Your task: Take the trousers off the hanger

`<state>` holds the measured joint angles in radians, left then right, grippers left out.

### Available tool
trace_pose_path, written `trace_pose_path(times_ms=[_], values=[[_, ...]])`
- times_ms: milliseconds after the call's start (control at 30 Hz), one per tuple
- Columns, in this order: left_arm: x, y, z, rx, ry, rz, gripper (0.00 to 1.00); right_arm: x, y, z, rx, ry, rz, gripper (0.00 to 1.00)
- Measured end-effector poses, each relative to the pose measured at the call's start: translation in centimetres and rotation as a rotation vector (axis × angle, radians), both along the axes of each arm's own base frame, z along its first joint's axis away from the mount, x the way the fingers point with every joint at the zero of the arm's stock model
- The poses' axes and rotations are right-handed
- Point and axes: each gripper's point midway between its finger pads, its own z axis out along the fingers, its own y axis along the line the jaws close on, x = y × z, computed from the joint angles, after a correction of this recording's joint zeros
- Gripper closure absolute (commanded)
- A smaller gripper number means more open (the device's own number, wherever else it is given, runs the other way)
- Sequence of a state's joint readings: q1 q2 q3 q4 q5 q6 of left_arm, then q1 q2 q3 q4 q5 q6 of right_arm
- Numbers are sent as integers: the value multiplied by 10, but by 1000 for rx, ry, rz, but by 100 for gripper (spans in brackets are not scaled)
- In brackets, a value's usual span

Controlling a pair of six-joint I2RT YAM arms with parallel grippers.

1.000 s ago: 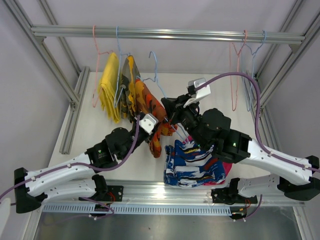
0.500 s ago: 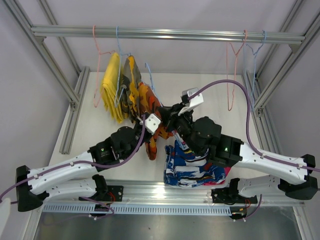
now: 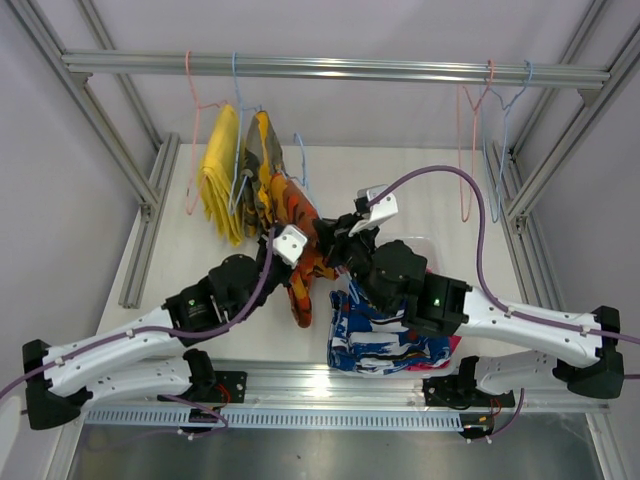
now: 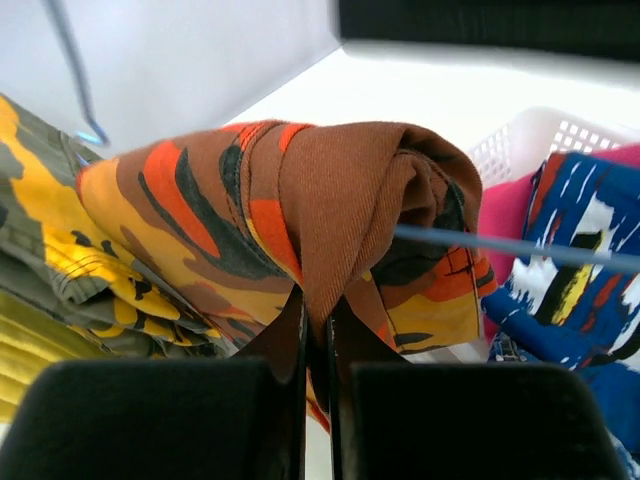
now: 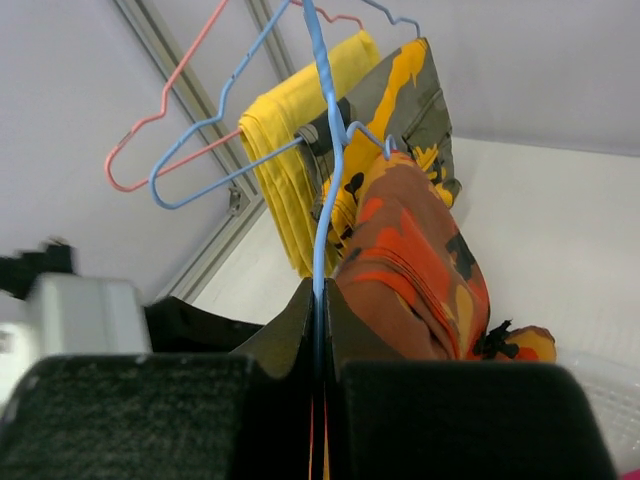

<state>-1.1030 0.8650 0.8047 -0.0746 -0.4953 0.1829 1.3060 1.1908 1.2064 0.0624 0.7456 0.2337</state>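
Observation:
The orange camouflage trousers (image 3: 297,222) hang folded over a blue hanger (image 3: 299,160) at mid-table. My left gripper (image 4: 317,305) is shut on a fold of their brown-orange cloth (image 4: 340,210) from below. My right gripper (image 5: 320,295) is shut on the blue hanger's wire (image 5: 320,200), just beside the same trousers (image 5: 420,260). The hanger's lower wire (image 4: 500,246) crosses in front of the cloth. Olive-yellow camouflage trousers (image 3: 262,160) and plain yellow trousers (image 3: 220,180) hang on hangers further left. Blue patterned trousers (image 3: 380,335) lie on pink ones (image 3: 455,348) near the front.
A metal rail (image 3: 340,68) spans the back. Empty pink (image 3: 464,150) and blue (image 3: 500,140) hangers dangle from it at the right, and a pink hanger (image 3: 190,130) at the left. A white basket (image 4: 520,135) holds the removed garments. Frame posts stand at both sides.
My left gripper has closed on the orange camouflage trousers. My right gripper has carried the blue hanger leftward and lower, bringing both grippers close together.

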Motion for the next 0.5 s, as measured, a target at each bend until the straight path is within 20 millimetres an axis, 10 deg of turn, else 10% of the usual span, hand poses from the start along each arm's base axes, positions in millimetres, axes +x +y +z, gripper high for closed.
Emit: trace_pose_path(times_ms=[500], values=[[-22,25,49,-186,15,-24,99,35,-8,-53,12,88,-73,100]])
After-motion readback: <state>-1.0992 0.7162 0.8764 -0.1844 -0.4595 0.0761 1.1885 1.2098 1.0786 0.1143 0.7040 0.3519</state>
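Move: Ahead and slightly left of the left hand, about 4 and 1 cm away and 2 cm lower, is the middle of the orange trousers it still pinches. The blue hanger's middle is roughly 5 cm ahead, 3 right and 8 above; the grey camouflage trousers are about 12 ahead, 8 left. From the right hand, shut on that hanger, the orange trousers lie some 5 cm ahead, 5 left and 12 below. Working in opposite directions, the left hand keeps the orange fabric pinched and lifts it about 5 cm, drawing it some 2 cm left and back while rolling its left side down roughly 10 degrees. The right hand keeps hold of the blue hanger and lowers it about 5 cm, pushing it forward past 3 cm alongside the trousers. ##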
